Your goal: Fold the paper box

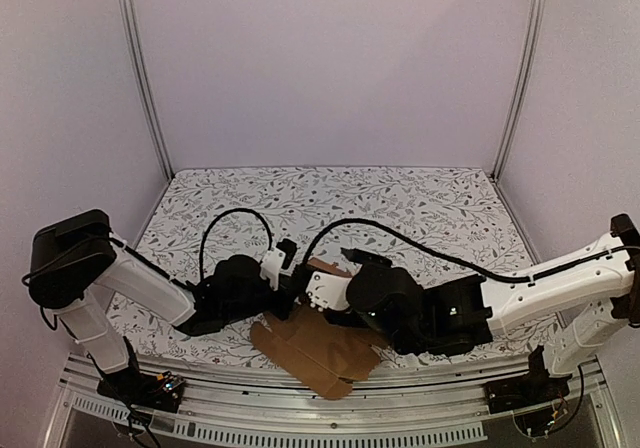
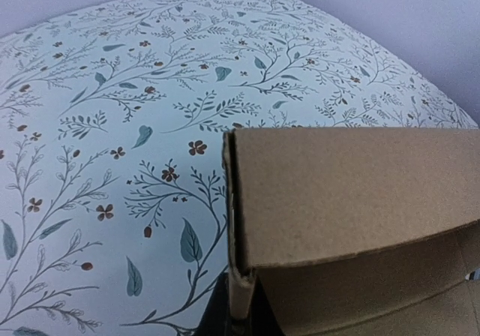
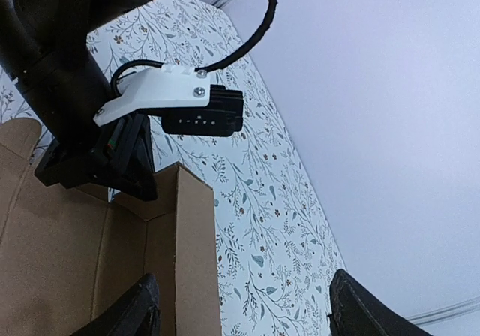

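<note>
The paper box [image 1: 318, 356] is a brown cardboard piece lying partly flat at the table's near edge, with one flap raised [image 1: 322, 266] between the two arms. My left gripper [image 1: 290, 293] is shut on it. In the left wrist view its black jaws [image 2: 244, 310] pinch the edge of a folded cardboard wall [image 2: 352, 193]. My right gripper [image 1: 312, 303] meets it from the right and is open. In the right wrist view its fingertips [image 3: 139, 310] stand wide apart, and an upright cardboard wall [image 3: 193, 253] rises between them, close to the left finger.
The floral tablecloth [image 1: 400, 203] covers the table up to pale walls with metal corner posts [image 1: 140, 68]. The left arm's black gripper body and white camera mount [image 3: 161, 100] sit just behind the cardboard in the right wrist view. Black cables [image 1: 420, 243] arc over both arms.
</note>
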You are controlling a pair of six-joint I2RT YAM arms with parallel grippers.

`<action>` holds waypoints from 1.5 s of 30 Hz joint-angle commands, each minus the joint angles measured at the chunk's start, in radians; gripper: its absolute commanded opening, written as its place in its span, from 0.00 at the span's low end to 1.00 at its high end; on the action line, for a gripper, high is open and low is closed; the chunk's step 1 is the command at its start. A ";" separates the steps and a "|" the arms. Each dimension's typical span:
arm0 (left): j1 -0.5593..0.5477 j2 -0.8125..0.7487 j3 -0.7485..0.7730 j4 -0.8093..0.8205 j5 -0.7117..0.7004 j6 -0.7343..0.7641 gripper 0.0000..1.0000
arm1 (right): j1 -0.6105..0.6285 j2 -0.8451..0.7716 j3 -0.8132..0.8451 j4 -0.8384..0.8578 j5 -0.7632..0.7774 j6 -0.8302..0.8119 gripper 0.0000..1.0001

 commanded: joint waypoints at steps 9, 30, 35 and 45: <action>-0.012 0.002 0.077 -0.086 0.151 0.134 0.00 | -0.102 -0.252 0.027 -0.282 -0.267 0.353 0.77; -0.025 0.113 0.138 -0.045 0.174 0.239 0.00 | -0.348 0.005 0.045 -0.064 -0.484 0.786 0.00; -0.032 0.144 0.137 -0.008 0.142 0.234 0.00 | -0.352 0.067 0.051 0.022 -0.537 0.827 0.00; -0.051 0.187 0.108 0.081 0.098 0.211 0.00 | -0.358 0.181 0.057 0.099 -0.608 0.874 0.00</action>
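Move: The end of the box's standing far wall, next to the left gripper, lies about 9 cm ahead of the open right hand, 7 cm to its left and 12 cm below. The left gripper is roughly 5 cm ahead, 12 cm left and 13 cm down; the flat near flap is some 5 cm back, 10 cm left and 17 cm down. From the left hand, already pinching the wall's edge, that wall end is about 4 cm ahead and 5 cm right, 1 cm up. Up and to the right first, about 5 cm each, the right hand then swings forward and comes down and back left over the box to the wall end beside the left gripper, fingers tipping some 40 degrees further down and closing fully on the way. The left hand keeps its pinch and draws the cardboard about 5 cm right, rising a little, then sinking, while turning clockwise. ##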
